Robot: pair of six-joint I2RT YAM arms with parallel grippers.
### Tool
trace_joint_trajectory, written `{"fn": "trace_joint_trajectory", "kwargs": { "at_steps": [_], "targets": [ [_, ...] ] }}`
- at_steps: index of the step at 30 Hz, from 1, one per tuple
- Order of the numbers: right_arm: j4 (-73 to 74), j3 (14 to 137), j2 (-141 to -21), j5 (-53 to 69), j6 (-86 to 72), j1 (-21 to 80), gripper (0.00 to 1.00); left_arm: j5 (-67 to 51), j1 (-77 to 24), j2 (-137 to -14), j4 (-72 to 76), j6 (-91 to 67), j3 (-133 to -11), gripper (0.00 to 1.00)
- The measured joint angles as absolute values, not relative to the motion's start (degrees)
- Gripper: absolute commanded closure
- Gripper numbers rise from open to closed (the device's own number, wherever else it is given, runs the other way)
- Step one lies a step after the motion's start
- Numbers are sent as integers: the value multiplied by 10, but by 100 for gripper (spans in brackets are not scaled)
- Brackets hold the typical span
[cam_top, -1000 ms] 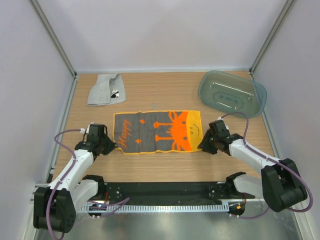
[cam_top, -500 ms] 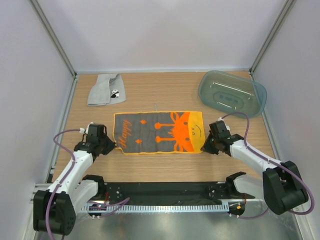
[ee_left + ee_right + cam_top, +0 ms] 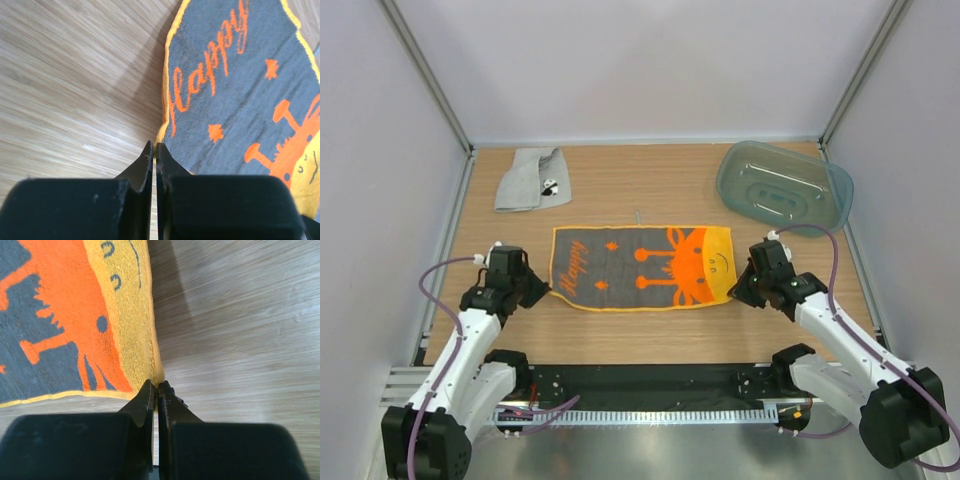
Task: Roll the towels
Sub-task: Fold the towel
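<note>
The orange and grey patterned towel (image 3: 642, 267) lies spread flat across the middle of the table, stretched between both grippers. My left gripper (image 3: 542, 291) is shut on its near left corner; in the left wrist view the jaws (image 3: 155, 146) pinch the yellow hem of the towel (image 3: 240, 95). My right gripper (image 3: 737, 294) is shut on its near right corner; the right wrist view shows the fingertips (image 3: 156, 386) clamping the yellow edge of the towel (image 3: 75, 315). The plain grey towel (image 3: 531, 179) lies folded at the far left.
A translucent blue-green plastic tub (image 3: 783, 186) sits upright at the far right. Metal frame posts and white walls bound the table on the left, right and back. A black rail runs along the near edge.
Both grippers have moved up a little, the right one also slightly to the right, dragging the patterned towel with them. The towel now lies a little farther right and flatter.
</note>
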State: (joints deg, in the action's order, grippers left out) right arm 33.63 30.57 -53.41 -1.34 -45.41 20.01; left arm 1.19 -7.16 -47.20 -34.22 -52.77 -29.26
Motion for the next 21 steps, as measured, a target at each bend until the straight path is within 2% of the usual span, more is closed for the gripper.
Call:
{"fn": "trace_joint_trajectory", "kwargs": {
  "at_steps": [9,21],
  "targets": [
    [380,349,-512,-14,-454,200,99,2,-73,-448,-383,-531,-331,100],
    [385,512,-674,-44,-414,195,99,29,-74,-611,-391,-491,-495,100]
  ]
}}
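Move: I already hold the orange-and-grey towel by its two near corners, both hands some 4 cm above the table. Its far left corner lies about 15 cm straight ahead of my left hand; the grey towel is about 27 cm ahead and 3 cm left of that hand. From my right hand the far right corner is about 15 cm straight ahead, and the clear bin's middle about 25 cm ahead and 10 cm right. With my fingers kept shut on the near corners, I raise both hands together, at first straight up for a couple of centimetres, then up and forward over the towel towards its far edge. Each hand gains about 6 cm in height and 6 cm forward, with the wrists barely turning. ##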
